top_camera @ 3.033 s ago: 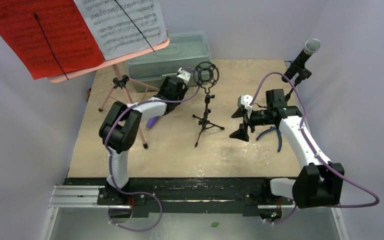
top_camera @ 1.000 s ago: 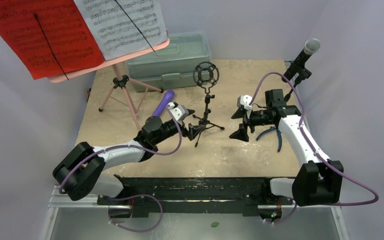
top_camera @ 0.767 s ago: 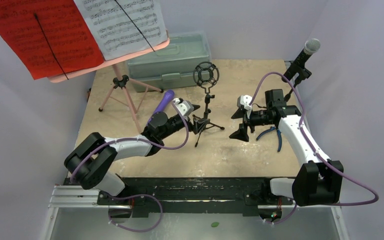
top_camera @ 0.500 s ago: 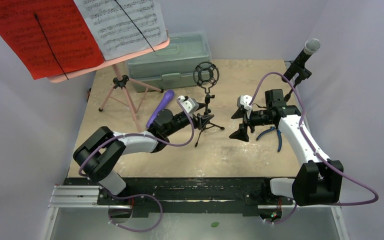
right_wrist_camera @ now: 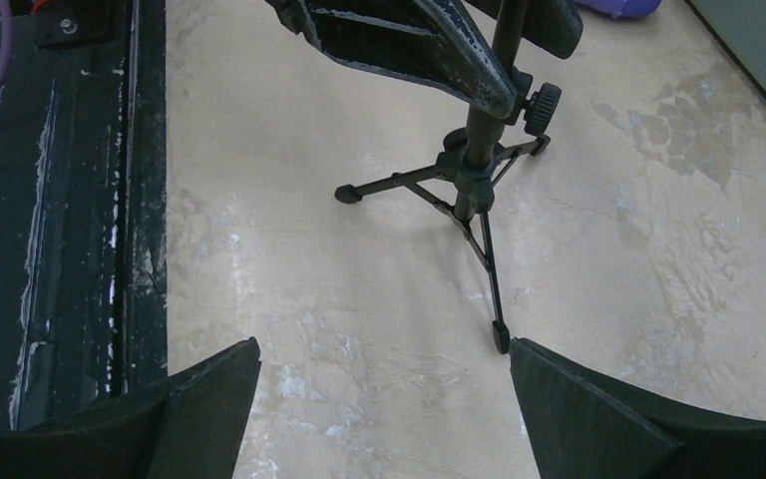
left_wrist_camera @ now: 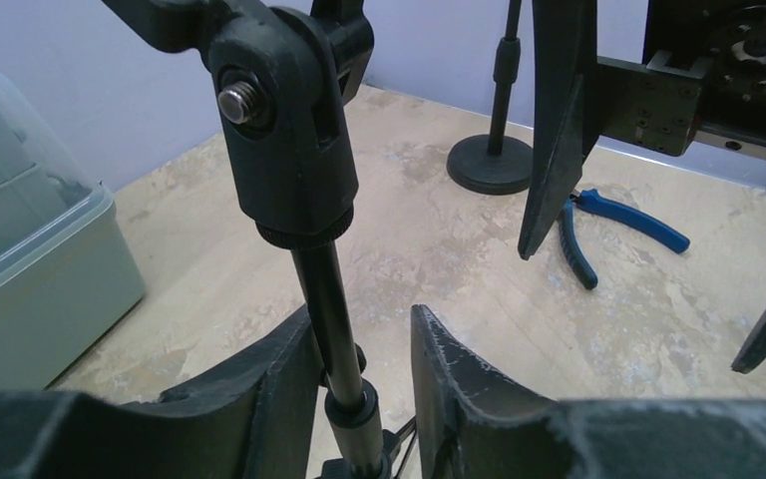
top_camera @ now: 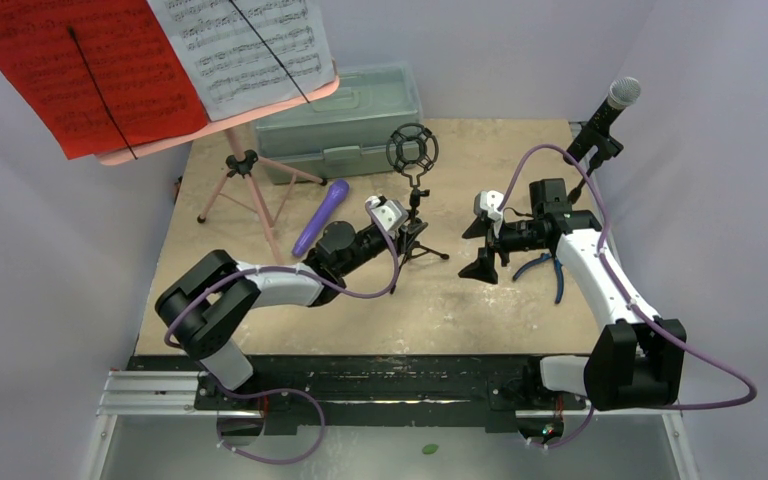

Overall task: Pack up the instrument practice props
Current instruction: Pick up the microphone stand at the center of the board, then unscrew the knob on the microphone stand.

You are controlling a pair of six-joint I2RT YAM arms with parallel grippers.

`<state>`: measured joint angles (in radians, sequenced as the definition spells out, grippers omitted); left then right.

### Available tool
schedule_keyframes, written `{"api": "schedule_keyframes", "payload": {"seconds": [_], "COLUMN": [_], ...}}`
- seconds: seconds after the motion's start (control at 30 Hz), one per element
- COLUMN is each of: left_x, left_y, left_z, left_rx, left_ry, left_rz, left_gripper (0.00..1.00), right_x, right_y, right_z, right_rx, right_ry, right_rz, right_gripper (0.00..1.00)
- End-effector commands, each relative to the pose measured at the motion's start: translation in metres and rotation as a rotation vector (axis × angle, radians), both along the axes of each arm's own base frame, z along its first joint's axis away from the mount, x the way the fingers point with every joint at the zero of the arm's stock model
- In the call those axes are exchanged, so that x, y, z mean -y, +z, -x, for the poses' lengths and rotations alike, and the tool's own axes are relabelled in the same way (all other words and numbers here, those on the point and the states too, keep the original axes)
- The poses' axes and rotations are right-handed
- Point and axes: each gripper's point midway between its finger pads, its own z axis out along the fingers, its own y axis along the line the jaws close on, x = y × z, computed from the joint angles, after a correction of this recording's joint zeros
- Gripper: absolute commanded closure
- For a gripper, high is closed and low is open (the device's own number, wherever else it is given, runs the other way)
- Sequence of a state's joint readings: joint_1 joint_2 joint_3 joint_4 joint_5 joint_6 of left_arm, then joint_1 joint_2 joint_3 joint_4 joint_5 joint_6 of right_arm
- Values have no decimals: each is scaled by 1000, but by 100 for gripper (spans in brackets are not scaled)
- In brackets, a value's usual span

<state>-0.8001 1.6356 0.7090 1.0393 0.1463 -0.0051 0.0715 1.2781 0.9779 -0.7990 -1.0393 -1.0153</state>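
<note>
A small black mic mount (top_camera: pixel 412 150) stands on its mini tripod at mid-table. My left gripper (top_camera: pixel 405 225) straddles the mount's pole (left_wrist_camera: pixel 324 289). One finger touches the pole and a narrow gap shows at the other, so the left gripper (left_wrist_camera: pixel 362 314) is still open. The purple microphone (top_camera: pixel 321 216) lies loose on the table beside my left arm. My right gripper (top_camera: pixel 485 245) hangs wide open and empty (right_wrist_camera: pixel 381 349), facing the mount's tripod (right_wrist_camera: pixel 474 170). The pink tripod (top_camera: pixel 242 170) holds red (top_camera: pixel 70 70) and white (top_camera: pixel 250 40) sheet-music pages. A black silver-headed microphone (top_camera: pixel 620 97) stands at the far right.
A grey-green plastic case (top_camera: pixel 345 120) sits shut at the back, behind the mount. Blue-handled pliers (top_camera: pixel 550 268) lie under my right arm, close to the round base (left_wrist_camera: pixel 489 163) of the tall mic stand. A black rail (right_wrist_camera: pixel 80 200) runs along the near table edge.
My left arm swung right from beside the purple microphone to the mic mount's pole, and its jaws narrowed around it. The right arm stayed still.
</note>
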Motion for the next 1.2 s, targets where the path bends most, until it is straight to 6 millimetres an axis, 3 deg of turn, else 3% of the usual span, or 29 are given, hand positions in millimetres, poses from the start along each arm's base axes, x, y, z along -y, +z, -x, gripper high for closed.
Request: {"api": "schedule_keyframes", "payload": {"seconds": [0.0,0.37,0.63,0.93,1.17], "left_x": [3,12,18,20,19], "left_y": [26,30,49,68,82], "left_z": [-10,-9,13,32,51], "left_rx": [91,131,155,167,135], "left_ry": [35,-5,-116,-245,-364], "left_rz": [34,8,36,93,177], "left_gripper": [68,100,100,100,100], "right_x": [-1,-1,-9,-27,-36], "right_y": [12,13,18,36,34], "right_z": [-7,-7,2,22,18], "right_rx": [41,42,-8,-207,-331], "right_ry": [13,14,47,136,118], "right_rz": [-10,-10,-71,-246,-310], "right_gripper": [1,1,1,1,2]}}
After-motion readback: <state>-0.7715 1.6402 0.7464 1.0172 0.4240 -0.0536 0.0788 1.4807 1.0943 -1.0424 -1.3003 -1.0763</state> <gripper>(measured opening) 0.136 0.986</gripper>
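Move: The microphone stand's pole already stands between the left hand's open fingertips, about 1 cm ahead and level sideways, the stand's middle some 3 cm above. About 20 cm to this hand's left and 9 cm ahead lies the purple microphone, 14 cm lower; the green box is roughly 30 cm ahead, 17 cm left, 8 cm lower. From the right hand the stand is about 11 cm left, 3 cm ahead, its middle 6 cm higher. The stand's pole is pinched below its swivel as the left fingers finish closing on it, easing about 1 cm forward; holding on, the left hand then draws back some 4 cm and 2 cm right, turning about 15 degrees clockwise. Late on, the wide-open right hand heads left towards the stand, about 3 cm, also 2 cm back and slightly up, tipping and rolling. ##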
